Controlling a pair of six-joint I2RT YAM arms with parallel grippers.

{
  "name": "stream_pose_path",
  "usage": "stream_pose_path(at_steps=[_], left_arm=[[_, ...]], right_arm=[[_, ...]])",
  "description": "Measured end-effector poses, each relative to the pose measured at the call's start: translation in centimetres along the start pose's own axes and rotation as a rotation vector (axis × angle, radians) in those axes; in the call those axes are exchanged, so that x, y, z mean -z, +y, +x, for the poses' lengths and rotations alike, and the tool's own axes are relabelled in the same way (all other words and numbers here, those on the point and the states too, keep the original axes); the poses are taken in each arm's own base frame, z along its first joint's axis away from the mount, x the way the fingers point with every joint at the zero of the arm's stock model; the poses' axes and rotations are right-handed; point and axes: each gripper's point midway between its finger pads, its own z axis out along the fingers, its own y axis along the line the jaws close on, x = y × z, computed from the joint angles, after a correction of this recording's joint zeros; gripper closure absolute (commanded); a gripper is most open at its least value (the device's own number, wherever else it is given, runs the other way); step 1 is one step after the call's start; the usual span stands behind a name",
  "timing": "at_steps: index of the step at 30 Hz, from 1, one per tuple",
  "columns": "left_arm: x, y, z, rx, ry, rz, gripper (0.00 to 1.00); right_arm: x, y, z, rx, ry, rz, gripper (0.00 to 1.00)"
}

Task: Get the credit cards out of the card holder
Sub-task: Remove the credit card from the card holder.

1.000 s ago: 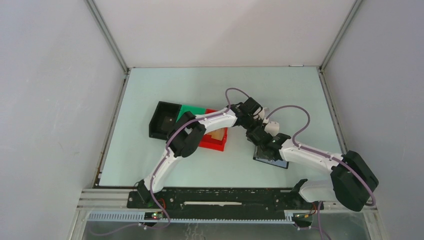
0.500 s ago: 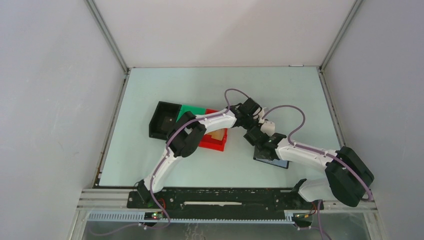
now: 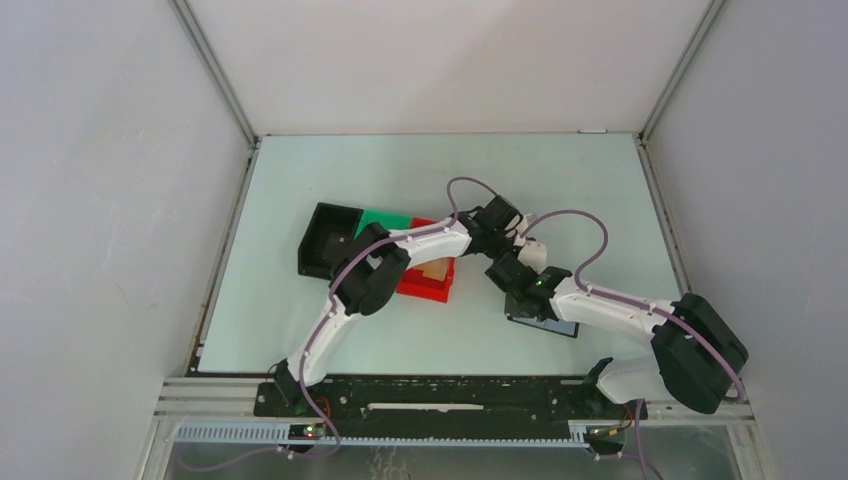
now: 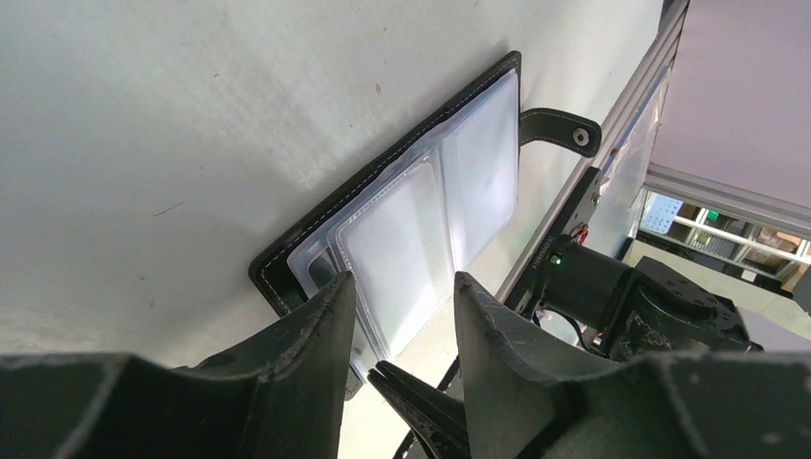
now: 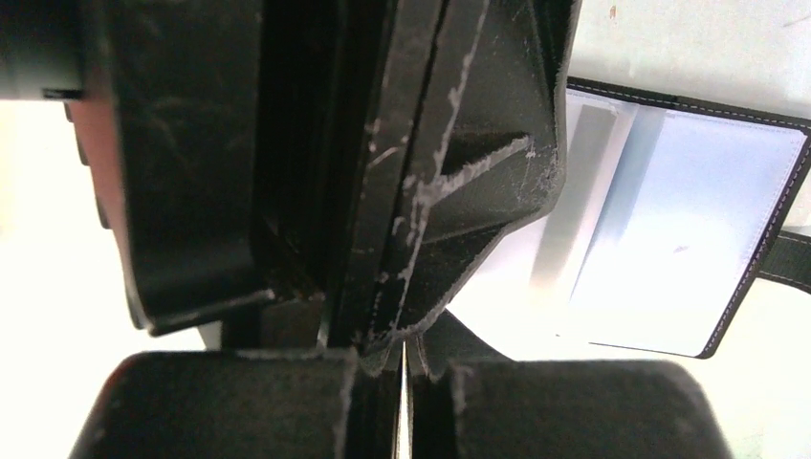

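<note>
The card holder (image 3: 522,312) lies open and flat on the table right of centre, black with a snap strap (image 4: 559,124). Pale shiny credit cards (image 4: 411,234) sit in its clear sleeves, also showing in the right wrist view (image 5: 679,229). My left gripper (image 4: 404,282) hovers open over one end of the card holder (image 4: 421,143), touching nothing. My right gripper (image 5: 402,346) is shut at that end, its tips between the left fingers. A thin bright sliver shows between its pads; I cannot tell if that is a card edge. From above, the left gripper (image 3: 503,222) is just beyond the right gripper (image 3: 507,272).
A black bin (image 3: 328,240), a green bin (image 3: 385,220) and a red bin (image 3: 428,282) stand in a row left of the grippers, partly under the left arm. Grey walls close in the table on three sides.
My right gripper has gone from open to shut and its arm has shifted slightly left at the card holder's end. The left arm and the card holder have stayed put.
</note>
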Motion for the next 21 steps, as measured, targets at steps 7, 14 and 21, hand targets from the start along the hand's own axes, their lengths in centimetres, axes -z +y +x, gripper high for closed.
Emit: stream_pose_path(at_steps=[7,14,21], left_arm=[[0.7,-0.5,-0.3,-0.005,-0.014,0.007,0.52],[3.6,-1.2,-0.9,0.004,-0.02,0.028,0.52],[5.4,0.2,-1.2,0.029,-0.044,0.015,0.52]], right_arm=[[0.5,0.2,-0.5,-0.013,-0.02,-0.018,1.0],[0.5,-3.7,-0.2,-0.091,-0.018,0.076,0.56],[0.5,-5.0,0.3,-0.174,0.008,0.041,0.37]])
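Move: The card in the left page of the open card holder lies close under both hands. From the right hand's shut fingertips, at the page's near-left part, its middle is about 3 cm ahead, 2 cm right and 1 cm down; from the left hand it is some 3 cm back, 2 cm right and 2 cm down. From the right hand, the snap strap lies level ahead and 14 cm to the right, and the red bin 12 cm ahead and 19 cm left. The right hand, fingers still shut, comes up about 1 cm off the near-left part of the left page, then slides right and slightly back some 5 cm along the holder towards its spine, turning about 10 degrees clockwise while the fingers open to a little over half. The left hand, its half-open fingers unchanged, climbs about 4 cm and backs off the holder, some 4 cm left and 2 cm forward, clearing the page. ##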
